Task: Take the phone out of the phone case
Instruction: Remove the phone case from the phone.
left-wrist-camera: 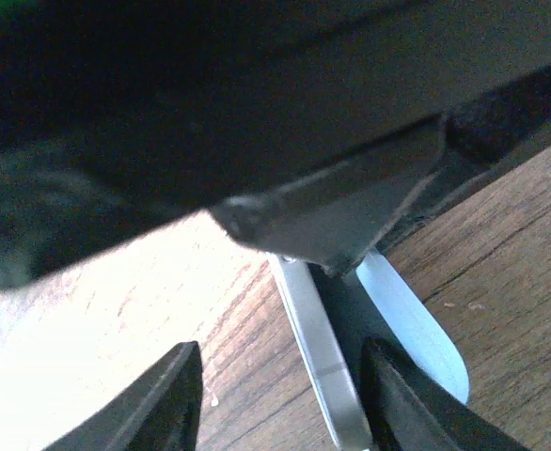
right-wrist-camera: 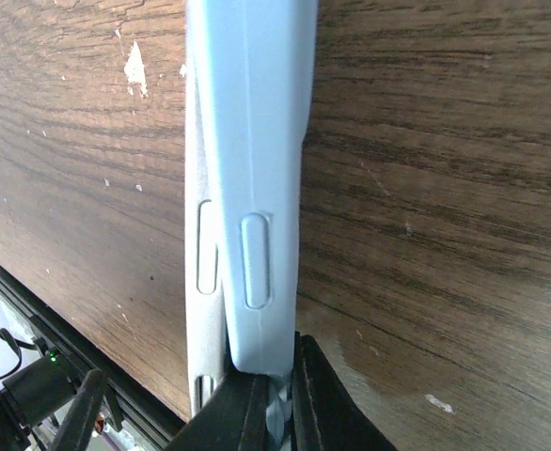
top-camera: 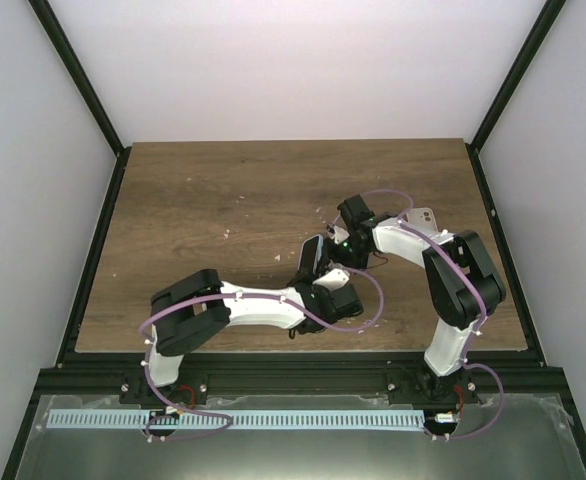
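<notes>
The phone (top-camera: 313,254) stands on edge at the table's middle, between both grippers. In the right wrist view its light blue case (right-wrist-camera: 257,141) is peeled apart from the phone's pale side (right-wrist-camera: 198,310), and my right gripper (right-wrist-camera: 280,413) is shut on the case's edge. In the left wrist view the phone's silver edge (left-wrist-camera: 321,362) sits between the fingers of my left gripper (left-wrist-camera: 285,404), and the blue case is outside the right finger. That gripper is open: its right finger (left-wrist-camera: 417,404) lies against the phone and its left finger (left-wrist-camera: 163,404) is well apart. From above, my left gripper (top-camera: 310,285) is just in front of the phone and my right gripper (top-camera: 333,250) just to the right of it.
The wooden table (top-camera: 223,200) carries small white specks (top-camera: 278,258). Black frame rails (top-camera: 93,260) run along its left, right and near edges. The right arm's dark body (left-wrist-camera: 257,94) fills the top of the left wrist view.
</notes>
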Tool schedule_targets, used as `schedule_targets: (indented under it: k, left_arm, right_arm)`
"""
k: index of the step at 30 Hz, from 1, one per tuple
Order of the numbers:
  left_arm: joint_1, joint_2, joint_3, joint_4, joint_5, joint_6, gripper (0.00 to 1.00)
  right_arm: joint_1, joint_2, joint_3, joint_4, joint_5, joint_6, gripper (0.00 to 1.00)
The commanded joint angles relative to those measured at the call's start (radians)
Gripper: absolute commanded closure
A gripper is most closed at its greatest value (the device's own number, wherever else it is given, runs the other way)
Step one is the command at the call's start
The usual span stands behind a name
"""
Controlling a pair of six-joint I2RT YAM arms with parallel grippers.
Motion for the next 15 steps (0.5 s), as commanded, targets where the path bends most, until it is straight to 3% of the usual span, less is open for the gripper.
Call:
schedule_targets:
  k: [1,15]
  left_arm:
    - [0.013,0.045,-0.007,-0.013,-0.039,0.056,0.56]
    - [0.015,0.037,-0.015,0.014,-0.003,0.093,0.96]
  right_arm:
    - [-0.005,-0.028,-0.001,-0.036,-0.065,-0.012,0.99]
    - [-0.008,-0.029,0.006,-0.038,-0.036,-0.015,0.99]
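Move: The phone stands tilted on edge, partly out of its case. Its middle is roughly 3 cm ahead of the left hand, 1 cm to its left and 1 cm below, and its near silver edge already lies between the half-open left fingers. The case's middle is about 4 cm ahead, level sideways and 2 cm lower. From the right hand, already clamped on the case, the phone's middle is about 5 cm left, 2 cm back and 2 cm below. The left hand shuts its half-open fingers almost fully on the near edge of the phone, pinching it across its thickness, while it eases about half a centimetre to the right and sinks nearly 1 cm before coming back up about half of that, the wrist hardly turning. The right hand keeps its shut grip on the case and holds almost still, creeping less than half a centimetre forward, so that the case is held while the phone's edge is taken. ##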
